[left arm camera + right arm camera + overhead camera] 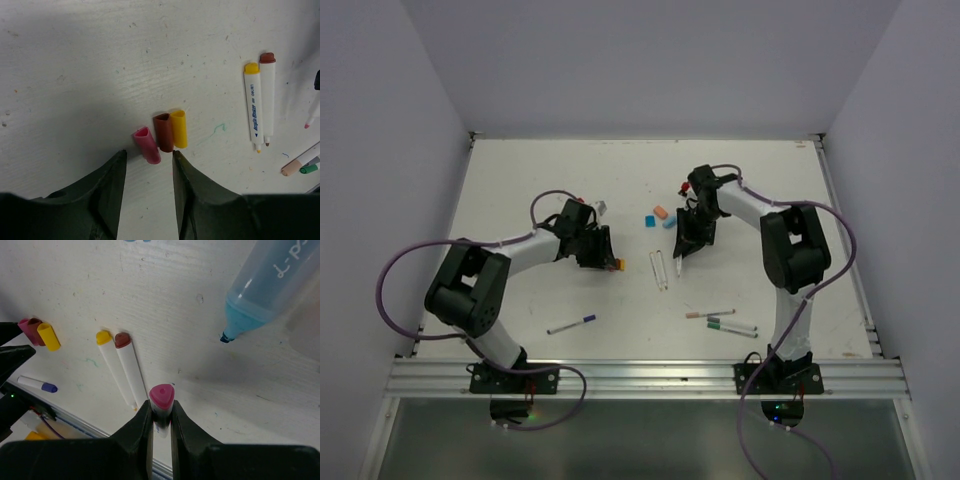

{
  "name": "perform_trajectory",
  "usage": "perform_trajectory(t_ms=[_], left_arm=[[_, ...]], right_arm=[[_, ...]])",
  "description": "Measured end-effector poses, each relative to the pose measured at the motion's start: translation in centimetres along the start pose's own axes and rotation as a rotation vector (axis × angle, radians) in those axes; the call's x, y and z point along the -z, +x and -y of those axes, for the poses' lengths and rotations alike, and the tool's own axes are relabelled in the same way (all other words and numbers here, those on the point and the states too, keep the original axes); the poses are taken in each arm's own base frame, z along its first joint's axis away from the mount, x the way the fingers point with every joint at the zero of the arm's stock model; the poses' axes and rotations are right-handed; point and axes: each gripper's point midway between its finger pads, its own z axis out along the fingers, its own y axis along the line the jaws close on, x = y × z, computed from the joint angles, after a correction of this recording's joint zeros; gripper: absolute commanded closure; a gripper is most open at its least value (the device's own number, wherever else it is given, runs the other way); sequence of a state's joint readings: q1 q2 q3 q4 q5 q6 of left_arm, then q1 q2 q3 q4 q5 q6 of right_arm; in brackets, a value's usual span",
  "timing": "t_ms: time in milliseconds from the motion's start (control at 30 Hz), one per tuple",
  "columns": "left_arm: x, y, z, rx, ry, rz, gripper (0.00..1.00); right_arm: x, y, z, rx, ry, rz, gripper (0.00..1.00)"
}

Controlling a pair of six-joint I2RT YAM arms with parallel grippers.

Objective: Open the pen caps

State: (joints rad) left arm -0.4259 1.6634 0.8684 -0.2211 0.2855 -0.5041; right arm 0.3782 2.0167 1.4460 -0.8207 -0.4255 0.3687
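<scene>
Three loose pen caps lie side by side in the left wrist view: pink (146, 145), brown-red (163, 132) and yellow (179, 129). My left gripper (149, 157) is open just behind them, holding nothing, with the pink cap's near end between its tips. Two uncapped white pens, yellow-ended (253, 107) and brown-ended (267, 100), lie to the right. My right gripper (161, 409) is shut on a thin white pen with a pink end (162, 396), held above the table. From above, the left gripper (605, 262) and right gripper (682, 252) flank the two pens (660, 270).
A blue highlighter (260, 295) with its tip bare lies beside the right gripper. Blue (650, 221) and orange (660, 212) chunky caps sit mid-table. A purple-capped pen (571, 324) lies near the front left. Capped pens (720, 320) lie front right. White walls enclose the table.
</scene>
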Motion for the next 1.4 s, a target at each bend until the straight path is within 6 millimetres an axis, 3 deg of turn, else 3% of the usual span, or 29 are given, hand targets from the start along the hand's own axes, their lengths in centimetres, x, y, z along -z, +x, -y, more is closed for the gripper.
perform_trajectory(t_ms=[167,267,533,767,1067,1167,1267,1400], left_arm=[[0.9,-0.1,-0.6,-0.005,-0.046,0.013,0.38],[2.0,-0.5,-0.7,-0.019,-0.07,0.039,0.35],[6.0,-1.3,0.3,-0.045,-0.064,0.127,0.33],[7.8,0.9,-0.2,-0.032,-0.069,0.117,0.32],[9.2,1.0,-0.8,-0.008,-0.118,0.14,0.3],[10.6,0.2,-1.4,0.018,-0.179,0.192,0.26],[12.8,-1.5,-2.0,0.063,-0.258,0.277,0.21],[14.9,-3.7,-3.0,0.144,-0.354,0.343,0.18]], right_arm=[[-0.8,-0.7,-0.6,0.036,0.031,0.002,0.99],[-1.3,-0.9,-0.9,0.054,0.045,0.003,0.98],[-2.0,-0.2,-0.9,0.085,0.088,-0.005,0.78],[-2.6,0.6,-0.6,0.091,0.101,-0.022,0.63],[-2.6,0.6,-1.0,0.131,0.116,-0.009,0.58],[-1.6,0.9,-2.7,0.226,0.118,0.018,0.53],[-0.3,1.5,-6.5,0.377,0.077,0.068,0.47],[0.5,3.9,-11.7,0.568,-0.021,0.102,0.42]])
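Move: The right hand still holds the uncapped pink marker. Its place is beside the brown marker, whose middle lies about 4 cm left, 5 cm back and 2 cm below; the yellow marker is about 2 cm left of the brown one, and the yellow cap about 13 cm left and 3 back of the hand. From the left hand, the blue-capped marker lies some 15 cm back and 8 left; the freed pink cap is right between its fingertips. Easing down and left by about 2 cm each, the right hand brings the pink marker to the table beside the brown one, opens to let go, then swings up, left and back over the markers, some 7 cm left and 7 up. The left hand widens off the pink cap, rises about 12 cm and sweeps some 9 cm left, turning counter-clockwise. ##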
